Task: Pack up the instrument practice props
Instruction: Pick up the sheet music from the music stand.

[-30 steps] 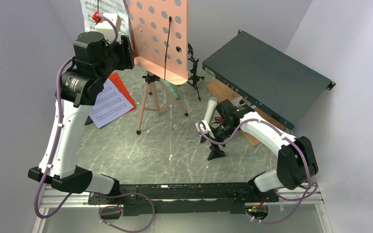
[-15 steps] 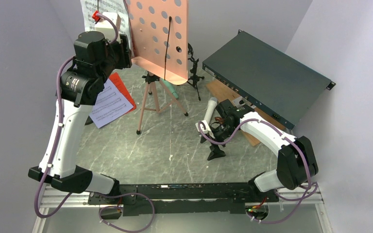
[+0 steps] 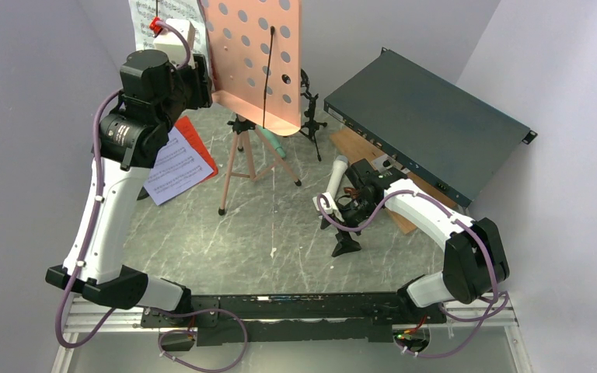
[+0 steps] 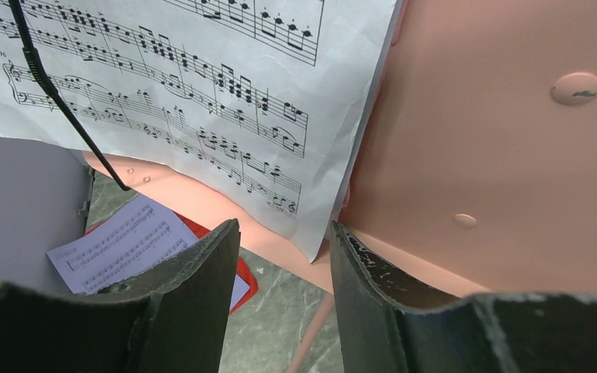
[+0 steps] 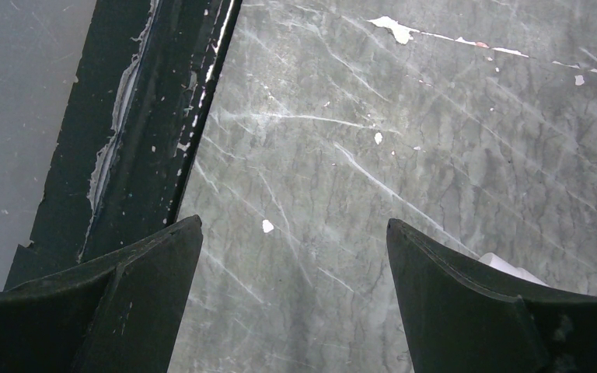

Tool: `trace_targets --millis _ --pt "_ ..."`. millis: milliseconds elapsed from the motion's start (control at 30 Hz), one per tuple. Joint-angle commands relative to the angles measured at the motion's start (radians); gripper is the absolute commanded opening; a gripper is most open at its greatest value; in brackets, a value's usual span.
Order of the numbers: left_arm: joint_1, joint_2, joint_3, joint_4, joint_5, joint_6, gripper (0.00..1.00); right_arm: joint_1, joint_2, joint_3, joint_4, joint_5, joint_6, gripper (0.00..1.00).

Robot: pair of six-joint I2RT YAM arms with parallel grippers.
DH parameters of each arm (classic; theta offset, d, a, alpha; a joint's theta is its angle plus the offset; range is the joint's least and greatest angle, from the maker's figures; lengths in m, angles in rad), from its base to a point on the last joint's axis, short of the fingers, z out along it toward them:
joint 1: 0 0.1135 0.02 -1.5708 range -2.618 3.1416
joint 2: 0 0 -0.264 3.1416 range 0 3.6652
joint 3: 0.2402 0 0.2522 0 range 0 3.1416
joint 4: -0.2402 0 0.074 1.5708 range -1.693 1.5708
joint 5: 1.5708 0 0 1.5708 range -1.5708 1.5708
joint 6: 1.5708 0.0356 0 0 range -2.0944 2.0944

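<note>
The pink perforated music tripod point(image 3: 256, 62) stands at the back, with a white sheet-music page point(image 3: 144, 15) on its near face. My left gripper point(image 3: 206, 84) is raised at the desk's left edge. Its jaws are open, and the white page's point(image 4: 202, 78) lower corner and the pink desk's lip point(image 4: 497, 155) sit just past the fingertips point(image 4: 229, 233). A lavender page point(image 3: 175, 163) lies on a red page point(image 3: 200, 145). The green microphone point(image 3: 277, 145) lies behind the tripod legs. The white microphone point(image 3: 336, 175) and a black mount point(image 3: 347, 242) are by my open, empty right gripper point(image 3: 336, 217).
A second black mount point(image 3: 308, 109) stands behind the tripod. The large dark green box point(image 3: 427, 124) lies at the back right on a brown board point(image 3: 350, 144). A black rail point(image 5: 155, 101) runs along the table's near edge. Grey walls close in on both sides.
The left gripper's jaws have narrowed a touch at the stand's left edge. The right arm has stayed still.
</note>
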State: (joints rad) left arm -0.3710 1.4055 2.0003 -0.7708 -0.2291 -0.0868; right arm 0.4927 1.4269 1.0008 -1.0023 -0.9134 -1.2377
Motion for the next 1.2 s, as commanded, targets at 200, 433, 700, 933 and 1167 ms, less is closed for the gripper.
trace_targets --millis 200,433,700,933,1167 --pt "-0.006 0.009 -0.001 0.058 -0.037 0.053 0.47 0.004 -0.005 0.028 -0.01 -0.015 -0.018 0.91" --pt "-0.007 0.018 -0.013 0.068 0.012 0.066 0.5 0.005 -0.004 0.026 -0.01 -0.015 -0.018 0.91" --pt "-0.014 -0.005 -0.072 0.141 -0.047 0.145 0.48 0.004 -0.004 0.028 -0.016 -0.016 -0.02 0.91" --pt "-0.022 -0.039 -0.159 0.242 -0.121 0.209 0.4 0.004 -0.003 0.028 -0.016 -0.018 -0.021 0.91" --pt "-0.024 -0.071 -0.204 0.313 -0.124 0.22 0.29 0.004 -0.001 0.029 -0.016 -0.019 -0.02 0.91"
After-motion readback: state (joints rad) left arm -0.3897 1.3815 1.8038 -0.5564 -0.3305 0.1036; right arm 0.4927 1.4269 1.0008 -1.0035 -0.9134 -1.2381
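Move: The sheet music's lower right corner hangs about 4 cm ahead of the left gripper and 3 cm below, practically in line between its fingers. The lower tip of the black page clip is some 6 cm ahead, 10 cm to the left and 2 cm above; the middle of the stand's bare panel sits roughly 4 cm ahead, 11 cm to the right and 6 cm above. From the right gripper the same corner is about 25 cm ahead, 28 cm left and 31 cm up. Ease the left gripper, half open, about 2.5 cm forward and some 2 cm down onto the sheet music's lower right corner, so that the loose edge passes between the fingers, the right finger going in behind the paper. Roll the wrist some 10 degrees, left side up, and at the end draw the fingers partly together around the edge while edging slightly left. ##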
